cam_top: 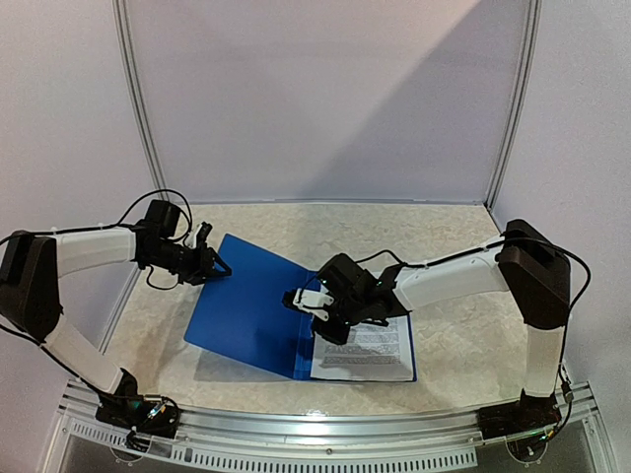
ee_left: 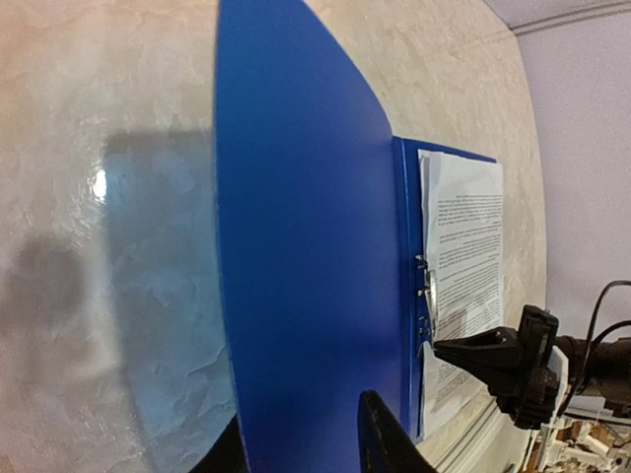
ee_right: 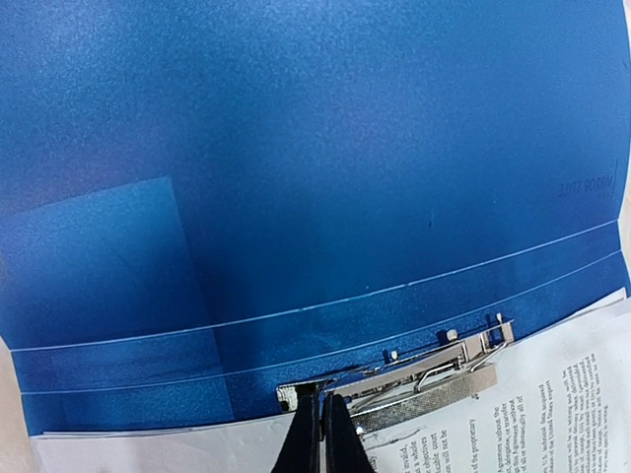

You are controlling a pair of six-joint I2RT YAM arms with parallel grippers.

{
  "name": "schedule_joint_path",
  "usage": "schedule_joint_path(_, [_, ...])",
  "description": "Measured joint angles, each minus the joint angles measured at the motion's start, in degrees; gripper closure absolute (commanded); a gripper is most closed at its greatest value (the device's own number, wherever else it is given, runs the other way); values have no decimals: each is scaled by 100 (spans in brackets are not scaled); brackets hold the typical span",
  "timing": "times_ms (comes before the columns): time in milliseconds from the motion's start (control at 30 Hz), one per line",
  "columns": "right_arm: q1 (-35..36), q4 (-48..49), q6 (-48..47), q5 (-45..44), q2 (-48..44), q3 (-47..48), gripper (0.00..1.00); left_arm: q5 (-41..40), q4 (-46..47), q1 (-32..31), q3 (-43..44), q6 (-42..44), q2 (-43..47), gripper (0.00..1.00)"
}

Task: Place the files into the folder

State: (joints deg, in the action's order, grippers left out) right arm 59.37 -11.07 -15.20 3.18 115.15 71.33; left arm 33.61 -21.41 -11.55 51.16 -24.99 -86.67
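The dark-blue folder (cam_top: 246, 305) lies open on the table, its left cover raised off the surface with a shadow under it. The files (cam_top: 370, 350) lie on its right half, their edge at the metal clip (ee_right: 434, 374) on the spine. My left gripper (cam_top: 209, 264) is at the cover's far left corner. In the left wrist view its fingers (ee_left: 380, 439) stand apart, one on each side of the blue cover (ee_left: 315, 246). My right gripper (ee_right: 320, 414) is shut and holds nothing. Its tips touch the clip's end beside the printed sheets (ee_right: 552, 394).
The table (cam_top: 463, 246) has a pale marbled top, with white walls at the back and sides. A metal rail (cam_top: 325, 429) runs along the near edge between the arm bases. The right arm (cam_top: 444, 281) reaches across the folder's right half.
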Motion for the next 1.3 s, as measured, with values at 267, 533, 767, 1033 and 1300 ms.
schedule_joint_path(267, [0,-70,0,-11,0,42,100,44,-31,-9,4,-85,-4,100])
schedule_joint_path(533, [2,-142,63,-136,-44,44,100,120,-39,37,11,-184,-4,100])
schedule_joint_path(767, [26,-332,103,-275,-74,85,100,199,-44,37,13,-184,-4,100])
schedule_joint_path(1033, [28,-352,271,-219,31,144,100,197,-52,37,15,-177,-4,100])
schedule_joint_path(1300, [33,-570,531,-258,160,332,100,168,-50,42,37,-162,-4,100])
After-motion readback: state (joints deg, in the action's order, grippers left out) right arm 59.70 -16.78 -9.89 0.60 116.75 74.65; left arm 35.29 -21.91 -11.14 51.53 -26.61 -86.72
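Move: The free edge of the raised blue folder cover stands between the left hand's open fingers, about 1 cm to their left and level with them; the metal clip's middle is some 19 cm to that hand's right, 4 cm back and 9 cm lower. The right hand's shut tips are at the clip's near end, the clip's middle about 5 cm ahead. The stacked papers centre roughly 10 cm to the right hand's right and 2 cm ahead, 1 cm lower. The left fingers shut on the cover's free edge and pinch it, the arm otherwise holding its place. Meanwhile the right hand, fingers still closed on the clip's near end, eases under 1 cm to its right, then presses down about 1 cm while turning some 5 degrees clockwise. ##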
